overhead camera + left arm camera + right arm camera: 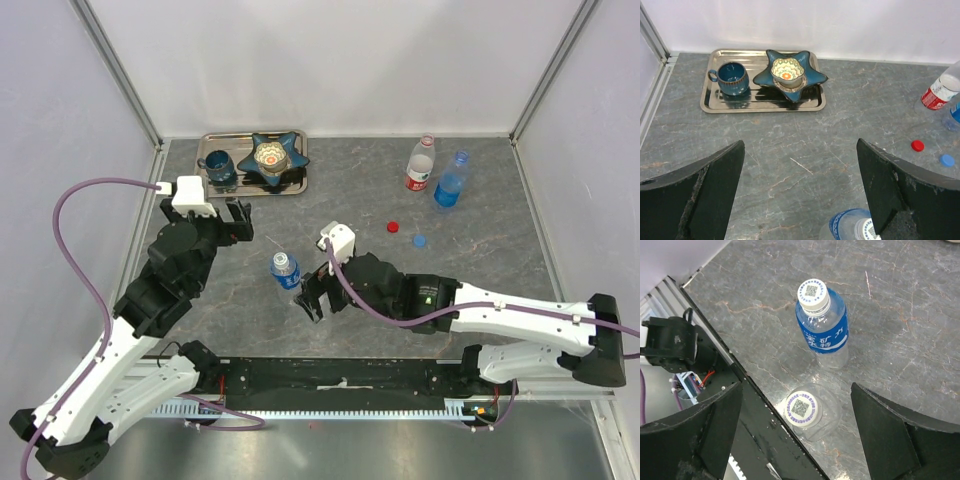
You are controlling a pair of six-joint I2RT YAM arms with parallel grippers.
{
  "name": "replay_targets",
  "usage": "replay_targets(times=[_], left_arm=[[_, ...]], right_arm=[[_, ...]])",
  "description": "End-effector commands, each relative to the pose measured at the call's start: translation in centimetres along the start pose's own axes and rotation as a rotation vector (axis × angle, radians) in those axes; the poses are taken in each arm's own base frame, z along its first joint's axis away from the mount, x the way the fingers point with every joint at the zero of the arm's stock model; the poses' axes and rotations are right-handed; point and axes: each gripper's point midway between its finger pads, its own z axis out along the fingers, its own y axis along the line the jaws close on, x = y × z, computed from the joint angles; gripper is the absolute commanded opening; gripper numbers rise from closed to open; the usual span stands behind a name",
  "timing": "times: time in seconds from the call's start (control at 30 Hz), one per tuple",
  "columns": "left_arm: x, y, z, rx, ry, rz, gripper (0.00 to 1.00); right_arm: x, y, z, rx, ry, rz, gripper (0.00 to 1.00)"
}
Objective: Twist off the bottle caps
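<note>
A blue-labelled bottle [285, 270] stands upright mid-table with its white cap [812, 292] on. My right gripper [797, 427] hangs open just near of it, above a plain bottle whose white cap [802, 408] shows between the spread fingers, untouched. In the top view that gripper [311, 297] hides the plain bottle. My left gripper [243, 224] is open and empty, left of the blue-labelled bottle [852, 227]. A loose red cap [393, 226] and a loose blue cap [419, 240] lie on the table. A red-labelled bottle [422, 163] and a blue-tinted bottle [452, 180] stand at the back right without caps.
A metal tray [300, 187] at the back left holds a dark blue mug [220, 168] and a blue star-shaped dish [272, 155]. The black base rail [755, 415] runs close beside the plain bottle. Frame posts and white walls bound the table.
</note>
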Motion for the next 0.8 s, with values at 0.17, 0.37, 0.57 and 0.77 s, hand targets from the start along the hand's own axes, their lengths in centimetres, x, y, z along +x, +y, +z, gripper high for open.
replay_targets(times=[0.17, 0.37, 0.57, 0.77], left_arm=[[0.1, -0.5, -0.7, 0.042, 0.006, -0.057, 0.99], [0.8, -0.7, -0.7, 0.05, 0.024, -0.063, 0.99], [1.0, -0.9, -0.6, 0.06, 0.03, -0.067, 0.99], [1.1, -1.1, -0.6, 0.07, 0.032, -0.069, 0.99]], right_arm=[[2.1, -1.8, 1.3, 0.111, 0.012, -0.03, 0.89], [2.8, -2.1, 1.9, 0.13, 0.024, -0.028, 0.77], [3.6, -1.9, 2.2, 0.121, 0.048, -0.032, 0.65], [4.3, -1.6, 2.1, 0.096, 0.074, -0.026, 0.63]])
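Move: The clear bottle with the white cap stands almost in line with the right hand's open fingers, about 1 cm farther out, its middle some 10 cm below. The blue-label bottle is about 7 cm to its left and 7 cm farther out. The loose red cap lies roughly 17 cm right of the clear bottle and 18 cm farther out. From the left hand, the clear bottle is about 15 cm to the right and 11 cm back. The right hand's fingers come to pinch the clear bottle by its upper body just under the white cap. To get there the hand sinks about 5 cm over the bottle, most of it early, the fingertips tipping a little further down, while the fingers close from wide open by about a third and then settle. ##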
